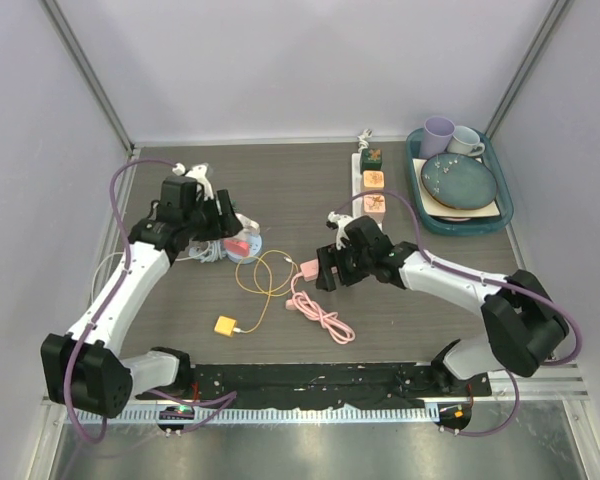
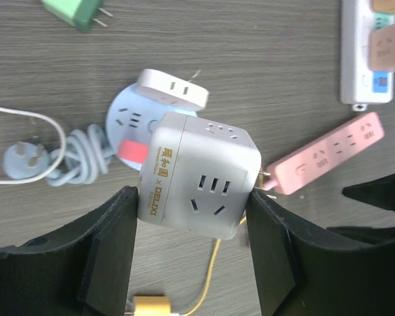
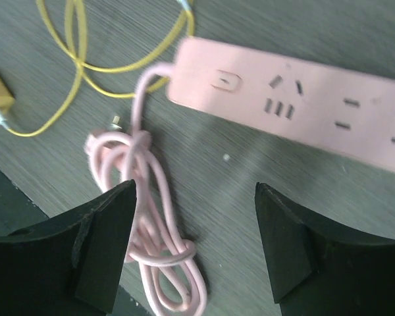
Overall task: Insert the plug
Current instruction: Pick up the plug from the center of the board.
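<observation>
My left gripper (image 2: 191, 201) is shut on a grey cube adapter (image 2: 197, 171) with sockets on its faces. The cube is tilted, and metal prongs (image 2: 266, 179) stick out of its right side towards the pink power strip (image 2: 329, 151). In the top view the left gripper (image 1: 220, 215) is at mid-left and the pink strip (image 1: 308, 268) lies near the centre. My right gripper (image 3: 194, 191) hangs open just above the table, beside the pink strip (image 3: 303, 105) and its coiled pink cord (image 3: 151, 217). Nothing is between its fingers.
Under the cube lie a round blue socket (image 2: 128, 122), a white adapter (image 2: 174, 89) and a grey-blue plug (image 2: 20, 161). A yellow cable (image 1: 265, 275) with a yellow block (image 1: 225, 325) sits in the middle. A white strip (image 1: 370, 185) and a tray (image 1: 500, 215) of dishes stand at the back right.
</observation>
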`<state>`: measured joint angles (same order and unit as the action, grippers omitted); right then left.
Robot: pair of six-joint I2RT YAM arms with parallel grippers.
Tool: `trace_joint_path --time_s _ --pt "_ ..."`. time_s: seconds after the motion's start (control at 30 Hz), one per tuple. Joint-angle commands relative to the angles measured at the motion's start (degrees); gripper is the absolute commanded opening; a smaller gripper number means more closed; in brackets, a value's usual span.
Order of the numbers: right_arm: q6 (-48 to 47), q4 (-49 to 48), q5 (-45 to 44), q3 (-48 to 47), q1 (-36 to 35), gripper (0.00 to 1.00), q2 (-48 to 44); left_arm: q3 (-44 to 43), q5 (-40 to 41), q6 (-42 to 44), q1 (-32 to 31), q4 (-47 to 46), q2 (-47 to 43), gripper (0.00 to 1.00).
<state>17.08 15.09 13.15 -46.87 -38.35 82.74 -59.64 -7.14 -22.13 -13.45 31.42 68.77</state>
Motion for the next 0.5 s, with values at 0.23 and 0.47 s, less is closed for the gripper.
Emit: trace_joint_path --time_s 0.23,0.47 --pt "-10.1 -32.7 -4.1 4.6 -8.0 0.79 -8.0 -2.7 3.6 -14.9 -11.8 -6.6 2.2 0.13" --pt "-11.0 -21.4 -4.7 -4.0 -6.8 0.81 -8.6 -5.0 6.1 -2.7 -16.9 -6.1 3.4 0.14"
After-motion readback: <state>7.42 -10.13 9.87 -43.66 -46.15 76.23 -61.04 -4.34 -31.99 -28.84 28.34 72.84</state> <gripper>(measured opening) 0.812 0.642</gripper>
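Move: My left hand already holds the white cube plug, and my right gripper, where it is being taken, is about 21 cm to its right, 9 cm back and 12 cm lower. The round blue socket lies almost straight below my left hand, some 16 cm down. From my right hand the white plug is roughly 20 cm left, 9 cm ahead and 11 cm up; the pink strip is just under it, about 3 cm ahead and 2 cm right, and the pink cord bundle about 11 cm back, straight behind. I bring both hands together above the table. My left keeps its grip on the white plug and carries it about 9 cm right, nearly level, easing slightly back. My empty right lifts clear of the pink strip, about 9 cm up and some 6.5 cm left towards the plug, its fingers staying open and tipping up around 30 degrees. ##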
